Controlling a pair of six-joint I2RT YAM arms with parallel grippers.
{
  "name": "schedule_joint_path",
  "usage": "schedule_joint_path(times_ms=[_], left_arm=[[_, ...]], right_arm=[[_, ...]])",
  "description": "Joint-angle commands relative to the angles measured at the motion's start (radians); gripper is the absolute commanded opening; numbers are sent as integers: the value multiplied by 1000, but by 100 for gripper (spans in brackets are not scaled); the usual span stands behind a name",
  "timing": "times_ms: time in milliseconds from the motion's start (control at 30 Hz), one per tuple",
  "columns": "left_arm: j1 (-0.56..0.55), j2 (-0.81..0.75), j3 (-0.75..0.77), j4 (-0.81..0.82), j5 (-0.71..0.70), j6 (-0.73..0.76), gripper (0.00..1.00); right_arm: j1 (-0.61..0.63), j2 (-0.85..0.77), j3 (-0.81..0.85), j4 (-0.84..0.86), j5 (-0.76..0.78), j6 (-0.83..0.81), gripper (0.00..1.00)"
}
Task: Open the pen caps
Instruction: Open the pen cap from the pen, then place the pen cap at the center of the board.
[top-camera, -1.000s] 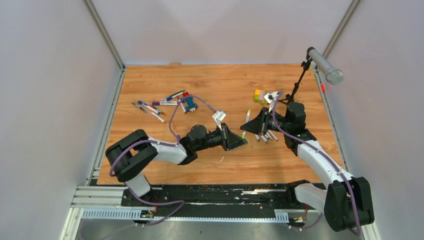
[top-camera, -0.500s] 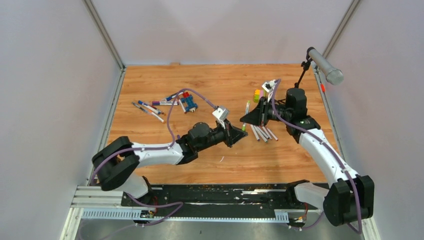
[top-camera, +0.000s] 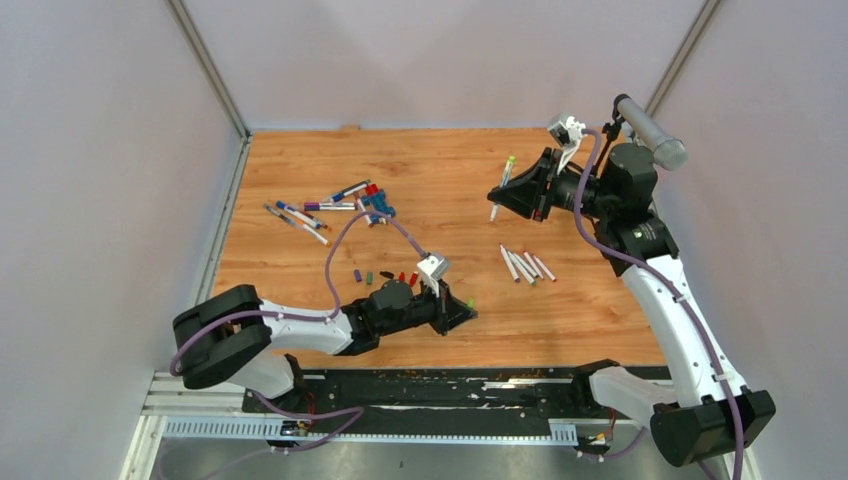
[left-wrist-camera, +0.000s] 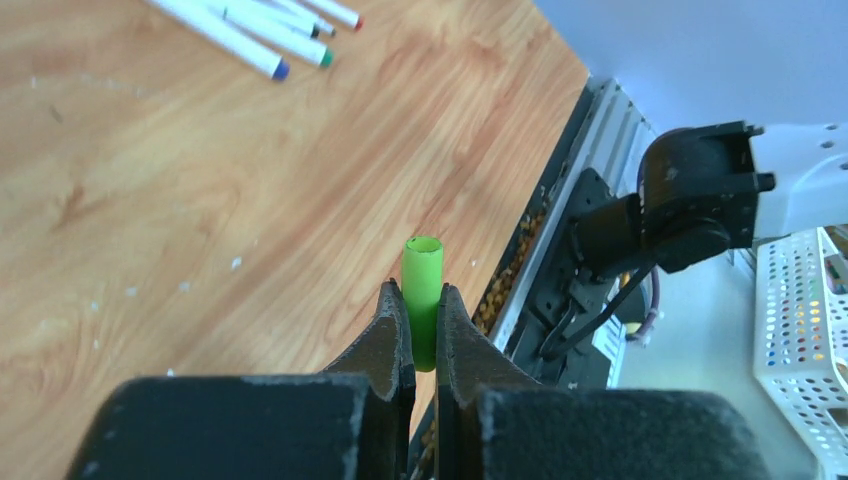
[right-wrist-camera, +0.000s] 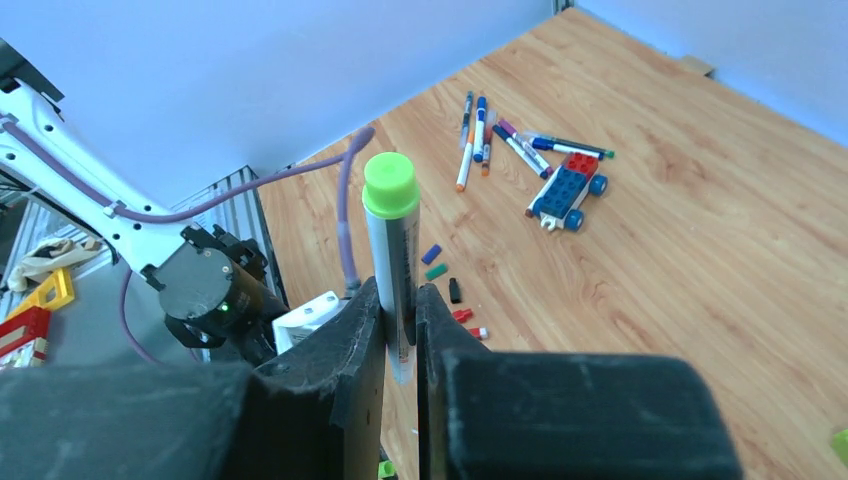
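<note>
My left gripper (top-camera: 464, 306) (left-wrist-camera: 422, 305) is shut on a lime-green pen cap (top-camera: 470, 301) (left-wrist-camera: 422, 290), low over the near middle of the table; the cap's open end sticks out past the fingertips. My right gripper (top-camera: 500, 196) (right-wrist-camera: 400, 300) is shut on the white barrel of a pen (top-camera: 503, 185) (right-wrist-camera: 393, 255), held high at the far right with its green end (right-wrist-camera: 390, 185) pointing to the far side of the table. Several loose caps (top-camera: 385, 276) (right-wrist-camera: 450, 290) lie in a row left of the left gripper.
Several capped pens (top-camera: 310, 210) (right-wrist-camera: 490, 130) lie at the far left beside a blue-and-red toy brick figure (top-camera: 378, 203) (right-wrist-camera: 567, 190). Several uncapped pens (top-camera: 525, 265) (left-wrist-camera: 270, 30) lie right of centre. A microphone (top-camera: 650, 130) on a black stand rises at the far right corner.
The two grippers have drawn apart. The left one shut on the green cap and pulled back toward the near edge; the right one rose and moved toward the far right with the pen.
</note>
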Motion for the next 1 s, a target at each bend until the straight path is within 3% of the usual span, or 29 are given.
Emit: schedule_joint_path(times_ms=[0, 367, 700, 967], left_arm=[[-18, -15, -23, 123, 6, -89, 0], [-64, -130, -14, -99, -55, 56, 0], [-63, -293, -76, -239, -176, 118, 0], [-63, -365, -71, -380, -333, 52, 0]], right_arm=[[0, -9, 39, 3, 30, -29, 0], [-4, -56, 37, -45, 19, -85, 0], [-69, -137, -105, -66, -68, -177, 0], [-95, -187, -221, -251, -16, -553, 0]])
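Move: The left hand, holding the light-green cap, has the two red caps about 13 cm ahead, 13 cm left and 14 cm below; the black cap lies 4 cm farther left of them, the dark green cap 8 cm. The right hand, gripping the opened pen, has the uncapped white pens roughly 4 cm ahead, 7 cm right and 35 cm below; the toy blocks stand 16 cm beyond those pens. Left carries the green cap left towards the red caps, right lowers the pen rightwards, each about 5 cm. ##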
